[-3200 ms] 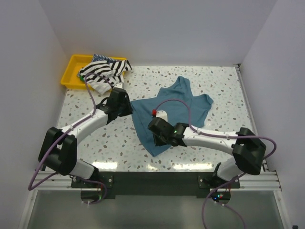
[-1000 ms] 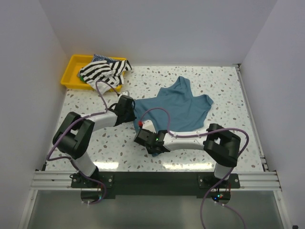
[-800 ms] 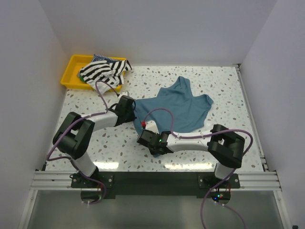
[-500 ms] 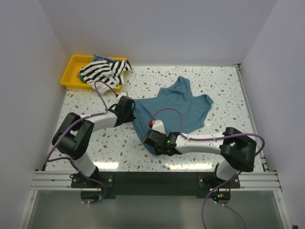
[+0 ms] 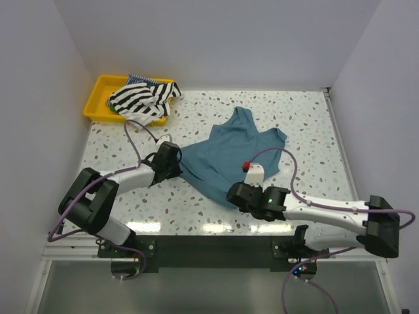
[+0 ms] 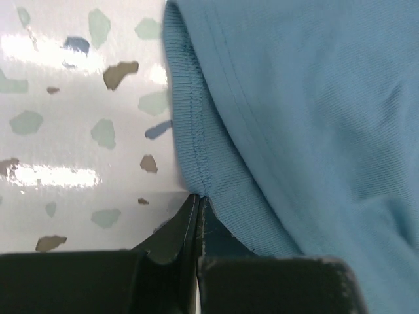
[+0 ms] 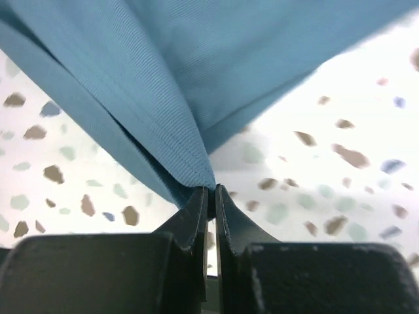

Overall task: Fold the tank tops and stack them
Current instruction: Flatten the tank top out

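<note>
A teal-blue tank top [image 5: 239,147] lies spread in the middle of the speckled table, neck end toward the back. My left gripper [image 5: 175,161] is shut on its near-left hem corner; the left wrist view shows the stitched hem [image 6: 196,124] pinched at the closed tips [image 6: 198,198]. My right gripper [image 5: 237,194] is shut on the near bottom corner, and the cloth [image 7: 177,85] rises from the tips [image 7: 211,191], lifted off the table. A black-and-white striped tank top [image 5: 141,98] lies heaped in the yellow tray.
The yellow tray [image 5: 99,95] stands at the back left corner with the striped cloth hanging over its rim. White walls close in the table on three sides. The right arm [image 5: 327,209] stretches along the near edge.
The right gripper has closed on the bottom corner and pulled it rightward and toward the near edge, stretching the top. The left gripper has held its corner and shifted slightly nearer.
</note>
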Robot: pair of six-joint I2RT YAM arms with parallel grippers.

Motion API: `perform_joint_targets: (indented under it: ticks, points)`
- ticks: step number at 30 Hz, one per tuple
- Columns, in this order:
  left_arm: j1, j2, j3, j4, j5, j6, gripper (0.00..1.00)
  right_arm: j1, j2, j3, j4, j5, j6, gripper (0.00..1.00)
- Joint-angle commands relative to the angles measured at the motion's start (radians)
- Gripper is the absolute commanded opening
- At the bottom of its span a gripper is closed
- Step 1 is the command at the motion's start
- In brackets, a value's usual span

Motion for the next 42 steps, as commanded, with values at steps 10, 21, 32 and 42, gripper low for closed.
perform_joint_targets:
  ticks: [10, 21, 32, 42]
  points:
    - [-0.031, -0.072, -0.098, -0.123, 0.009, -0.022, 0.0, -0.046, -0.333, -0.01, -0.421, 0.297, 0.277, 0.0]
    - [-0.03, -0.147, -0.073, -0.151, 0.049, -0.016, 0.0, -0.05, -0.376, 0.06, -0.61, 0.402, 0.352, 0.0]
    - [-0.03, -0.21, 0.039, -0.221, 0.138, 0.085, 0.18, -0.05, -0.296, 0.025, -0.455, 0.319, 0.252, 0.0]
    - [-0.068, -0.145, 0.128, -0.248, 0.157, 0.191, 0.32, -0.05, -0.222, 0.017, -0.358, 0.282, 0.186, 0.0]
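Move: Each hand already pinches an edge of the blue tank top. Its middle lies about 16 cm right and 6 cm ahead of the left hand, with the striped top some 23 cm ahead and 12 cm left. From the right hand the middle is roughly 18 cm ahead, 3 cm left and 6 cm below; the far strap end is about 32 cm ahead and 1 cm right, the right strap end 25 cm ahead and 14 cm right. Right hand swings its pinched edge some 10 cm right and up; left draws back about 5 cm, releases, lifts. ##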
